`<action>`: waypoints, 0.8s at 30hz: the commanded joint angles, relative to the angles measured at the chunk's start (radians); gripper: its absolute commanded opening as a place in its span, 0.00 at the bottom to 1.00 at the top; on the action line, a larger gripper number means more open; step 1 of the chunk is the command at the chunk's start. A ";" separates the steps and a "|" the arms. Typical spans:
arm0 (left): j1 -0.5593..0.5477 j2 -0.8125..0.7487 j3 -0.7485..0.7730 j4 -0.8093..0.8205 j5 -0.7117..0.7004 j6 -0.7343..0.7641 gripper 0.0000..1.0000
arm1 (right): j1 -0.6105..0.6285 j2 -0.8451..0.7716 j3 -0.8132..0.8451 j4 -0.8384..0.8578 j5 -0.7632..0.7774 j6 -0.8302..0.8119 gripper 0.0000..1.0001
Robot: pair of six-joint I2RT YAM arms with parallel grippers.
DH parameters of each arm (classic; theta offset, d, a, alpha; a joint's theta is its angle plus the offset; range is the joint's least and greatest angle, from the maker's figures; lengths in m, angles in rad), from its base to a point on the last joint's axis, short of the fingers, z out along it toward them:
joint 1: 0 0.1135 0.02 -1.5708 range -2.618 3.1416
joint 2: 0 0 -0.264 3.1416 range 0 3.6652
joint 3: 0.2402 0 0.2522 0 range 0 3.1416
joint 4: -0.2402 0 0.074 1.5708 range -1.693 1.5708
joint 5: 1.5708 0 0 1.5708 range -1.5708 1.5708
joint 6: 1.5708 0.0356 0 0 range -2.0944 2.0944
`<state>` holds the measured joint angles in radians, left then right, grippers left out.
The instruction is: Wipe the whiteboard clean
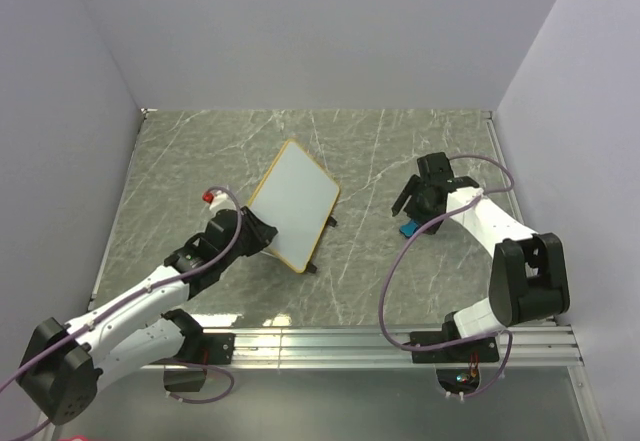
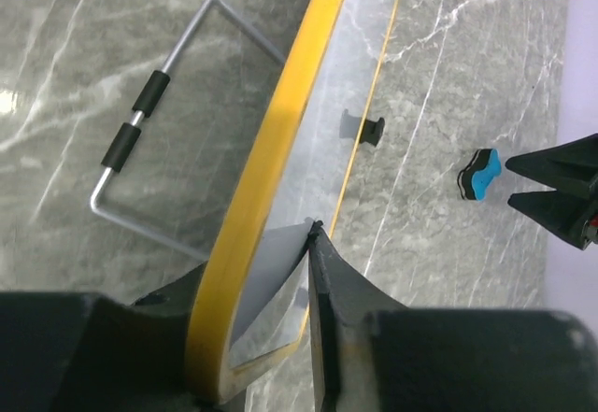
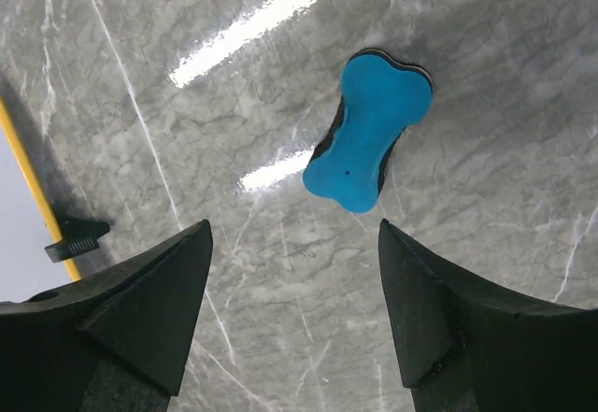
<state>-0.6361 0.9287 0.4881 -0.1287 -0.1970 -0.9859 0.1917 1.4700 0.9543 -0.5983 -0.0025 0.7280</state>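
Observation:
The whiteboard (image 1: 293, 201) has a blank white face and a yellow-tan frame (image 2: 280, 132). It is held tilted above the table, its two black feet toward the right arm. My left gripper (image 1: 262, 236) is shut on its near left edge; in the left wrist view the left gripper (image 2: 266, 262) pinches the frame and face. A blue bone-shaped eraser (image 3: 369, 132) lies flat on the table. My right gripper (image 3: 294, 227) hovers open just short of the eraser (image 1: 408, 229), touching nothing.
A grey wire stand (image 2: 140, 132) with two black sleeves sticks out behind the board. A black foot (image 3: 77, 237) and the board's edge show at the left of the right wrist view. A small red thing (image 1: 209, 198) sits by the left arm. Walls enclose the marble table (image 1: 200, 161).

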 commanded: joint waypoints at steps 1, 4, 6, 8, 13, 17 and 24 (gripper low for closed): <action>-0.030 -0.017 -0.054 -0.328 -0.119 0.021 0.35 | -0.001 -0.054 -0.020 0.031 0.006 0.014 0.79; -0.060 -0.043 -0.062 -0.348 -0.133 -0.010 0.43 | -0.003 -0.066 -0.040 0.041 0.007 0.019 0.79; -0.079 -0.042 -0.054 -0.376 -0.148 -0.034 0.48 | -0.001 -0.074 -0.052 0.043 0.006 0.021 0.79; -0.092 -0.027 -0.048 -0.393 -0.168 -0.054 0.57 | -0.001 -0.082 -0.058 0.045 0.007 0.021 0.79; -0.123 -0.024 -0.039 -0.417 -0.185 -0.077 0.71 | -0.001 -0.099 -0.068 0.043 0.007 0.017 0.79; -0.160 -0.056 -0.020 -0.454 -0.211 -0.100 0.79 | -0.001 -0.108 -0.075 0.045 0.006 0.013 0.79; -0.214 -0.117 0.090 -0.555 -0.246 -0.111 1.00 | -0.003 -0.137 -0.081 0.043 0.006 0.007 0.79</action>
<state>-0.8322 0.8391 0.5060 -0.5598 -0.3912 -1.0870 0.1917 1.3724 0.8730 -0.5743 -0.0048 0.7391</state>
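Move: The left gripper still holds the whiteboard near its near-left corner. The board's middle lies about 10 cm ahead, 7 cm to the right and 6 cm below. The near black clip is some 11 cm right, 2 cm back and low; the far clip is 15 cm right and 9 cm ahead. The eraser lies roughly 4 cm ahead, 2 cm right and 6 cm below the right hand. Draw the left gripper back about 6.5 cm and down some 4.5 cm, drifting 3 cm left, away from the whiteboard's middle. From the start, spread the fingers from their pinch to fully open so they let go of the board's edge. Meanwhile roll the hand's left side up roughly 15 degrees and tip it 10 degrees downward. ##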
